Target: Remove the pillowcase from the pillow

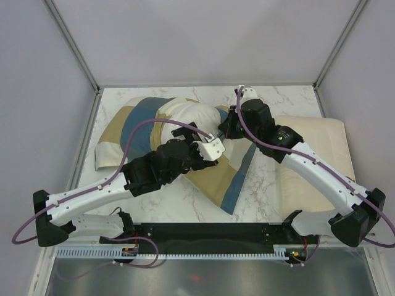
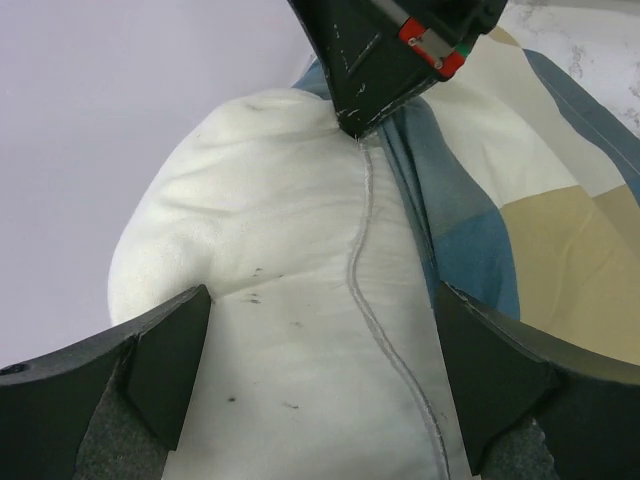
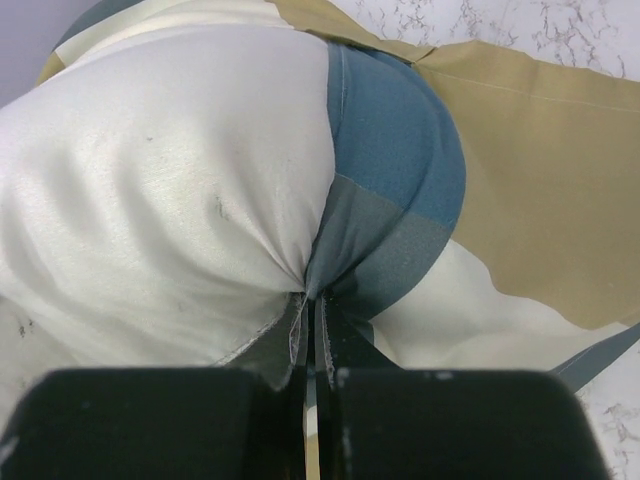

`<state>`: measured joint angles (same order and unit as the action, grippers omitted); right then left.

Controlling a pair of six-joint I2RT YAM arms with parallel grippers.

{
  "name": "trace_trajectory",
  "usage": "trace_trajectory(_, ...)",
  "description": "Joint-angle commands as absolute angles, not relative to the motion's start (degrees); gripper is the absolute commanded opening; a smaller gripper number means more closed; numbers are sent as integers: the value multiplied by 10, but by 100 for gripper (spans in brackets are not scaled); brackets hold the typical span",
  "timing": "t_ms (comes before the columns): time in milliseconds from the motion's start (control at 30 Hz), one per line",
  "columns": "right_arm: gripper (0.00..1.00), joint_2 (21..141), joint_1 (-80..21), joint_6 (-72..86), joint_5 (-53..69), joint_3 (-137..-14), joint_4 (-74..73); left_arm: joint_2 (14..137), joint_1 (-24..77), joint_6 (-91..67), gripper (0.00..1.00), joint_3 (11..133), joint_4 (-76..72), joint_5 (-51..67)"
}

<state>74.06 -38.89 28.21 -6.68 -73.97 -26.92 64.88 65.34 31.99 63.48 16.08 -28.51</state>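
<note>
The pillow [image 1: 188,114], plump and off-white, bulges out of the blue, tan and cream pillowcase [image 1: 139,120] at mid table. My left gripper [image 1: 211,145] hovers open just over the bare pillow [image 2: 290,280], its fingers [image 2: 170,360] straddling the seam with nothing gripped between them. My right gripper [image 1: 224,131] is shut at the pillow's far end. There it pinches the white pillow fabric [image 3: 170,190] and the blue edge of the pillowcase [image 3: 395,150] together between its jaws [image 3: 313,310]. Its tip [image 2: 355,125] shows at the top of the left wrist view.
A flatter cream pillow [image 1: 315,154] lies on the right under my right arm. The marble table [image 1: 271,105] is fenced by grey walls at the back and sides. A loose flap of pillowcase [image 1: 237,176] trails toward the near edge.
</note>
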Motion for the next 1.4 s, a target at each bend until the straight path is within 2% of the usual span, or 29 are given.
trace_trajectory(0,0,700,-388,274,-65,-754,-244,647,635,313,100,638,183,-294)
trace_trajectory(400,0,692,-388,272,-44,-758,-248,718,626,306,100,648,217,-284)
trace_trajectory(433,0,692,-390,272,-41,-758,-247,729,620,305,94,650,221,-285)
trace_trajectory(500,0,688,-392,270,-35,-754,-248,756,607,296,74,664,224,-289)
trace_trajectory(533,0,685,-391,268,-37,-748,-250,761,594,287,50,675,224,-286)
trace_trajectory(600,0,680,-391,265,-41,-741,-251,777,583,275,26,686,224,-281)
trace_trajectory(633,0,677,-392,265,-45,-737,-254,780,574,262,6,693,223,-280)
trace_trajectory(700,0,669,-391,263,-43,-723,-257,787,567,237,2,713,221,-269)
trace_trajectory(800,35,645,-393,254,-33,-694,-257,788,546,197,2,735,219,-230)
trace_trajectory(833,59,621,-395,251,-32,-684,-251,781,531,183,2,740,219,-212)
trace_trajectory(1033,95,496,-396,259,-7,-596,-212,771,474,81,2,790,230,-65)
trace_trajectory(1100,98,481,-397,266,13,-572,-196,772,467,52,2,800,236,-36)
trace_trajectory(1367,98,526,-403,286,59,-521,-76,768,455,-23,2,831,251,93)
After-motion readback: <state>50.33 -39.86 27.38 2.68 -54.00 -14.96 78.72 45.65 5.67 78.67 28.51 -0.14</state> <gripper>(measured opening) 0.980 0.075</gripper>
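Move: The pillow's bare edge, with its seam, bulges out below the open left hand, about 2 cm ahead, 2 cm to the right and 7 cm down. From the right hand, which still pinches the pillowcase's edge between its shut fingers, that bare edge lies some 4 cm back, 6 cm left and 5 cm down. The case's loose flap hangs roughly 12 cm back from the right hand, 1 cm to its right and 12 cm lower. Down about 7 cm and a little forward goes the left hand, shutting its fingers on the pillow's bare edge, then on forward and up some 3 cm with that pinch kept, drawing back slightly last, the wrist tipping about 30 degrees downward. The right hand holds on until then, opens wide to free the pillowcase, and backs off about 8 cm, rising and then dipping over the flap. ##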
